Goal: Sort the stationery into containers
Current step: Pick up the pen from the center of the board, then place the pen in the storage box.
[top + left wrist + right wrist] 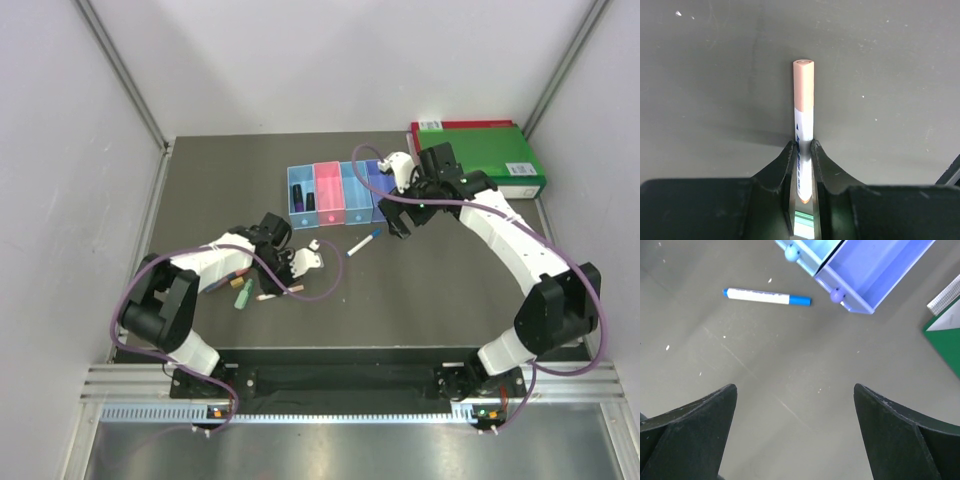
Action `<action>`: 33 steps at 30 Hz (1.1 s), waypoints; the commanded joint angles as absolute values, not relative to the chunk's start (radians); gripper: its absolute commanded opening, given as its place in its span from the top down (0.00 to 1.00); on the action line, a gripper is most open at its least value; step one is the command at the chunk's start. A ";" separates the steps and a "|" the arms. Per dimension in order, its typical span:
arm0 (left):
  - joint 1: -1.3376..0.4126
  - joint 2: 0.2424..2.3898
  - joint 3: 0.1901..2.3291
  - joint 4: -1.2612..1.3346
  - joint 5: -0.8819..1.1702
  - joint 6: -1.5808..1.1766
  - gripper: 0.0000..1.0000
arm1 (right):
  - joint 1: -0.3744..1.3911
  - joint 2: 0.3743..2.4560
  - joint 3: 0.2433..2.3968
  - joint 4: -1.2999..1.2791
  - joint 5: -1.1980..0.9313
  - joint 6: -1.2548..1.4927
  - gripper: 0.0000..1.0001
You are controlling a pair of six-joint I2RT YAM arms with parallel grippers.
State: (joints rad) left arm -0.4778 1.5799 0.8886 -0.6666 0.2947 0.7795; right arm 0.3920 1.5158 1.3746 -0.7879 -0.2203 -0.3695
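In the left wrist view my left gripper (804, 146) is shut on a thin white pen with a pink end (803, 100), which lies on the dark table pointing away from the jaws. From above, that gripper (297, 272) sits at the table's left middle, over the pen (282, 292). A green highlighter (243, 293) lies just left of it. My right gripper (795, 390) hangs open and empty near the purple-blue end of the containers (345, 190). A white pen with a blue end (765, 296) lies on the table beyond it. A dark marker (297, 193) rests in the leftmost light blue box.
A large green binder (480, 158) lies at the back right, beside the purple-blue box (875, 270). Grey walls close in the table at the left, back and right. Purple cables loop from both arms.
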 commanded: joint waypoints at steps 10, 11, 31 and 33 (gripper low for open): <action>-0.492 1.482 1.083 -0.724 0.367 0.591 1.00 | 0.408 1.511 1.322 -0.753 -0.236 -0.288 0.00; -0.492 1.467 1.124 -0.727 0.374 0.575 1.00 | 0.407 1.509 1.316 -0.755 -0.248 -0.272 0.00; -0.492 1.036 1.123 -0.385 0.077 0.474 1.00 | 0.529 1.756 1.419 -0.790 -0.249 -0.265 0.04; -0.492 1.019 1.121 -0.380 0.068 0.477 1.00 | 0.544 1.779 1.443 -0.779 -0.241 -0.238 0.04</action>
State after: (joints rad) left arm -0.4892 1.0634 1.1343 -0.4599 0.1226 0.4908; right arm 0.5064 1.7405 1.3663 -0.8051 -0.2737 -0.2779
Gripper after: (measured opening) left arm 0.184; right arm 0.960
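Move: The open right hand has the blue-capped pen about 4 cm ahead, 10 cm left and 16 below it; of the pen, the purple container sits some 13 cm farther out and 6 right, the right-hand blue one as far out and 2 left. The left hand still pinches the orange-capped pen at table level, the leftmost container about 25 cm ahead and 4 right, the blue-capped pen 13 ahead and 20 right. Left lifts the pinched orange-capped pen 27 cm, tilting forward; wide-open right sinks 8 cm, leftward, towards the blue-capped pen. ##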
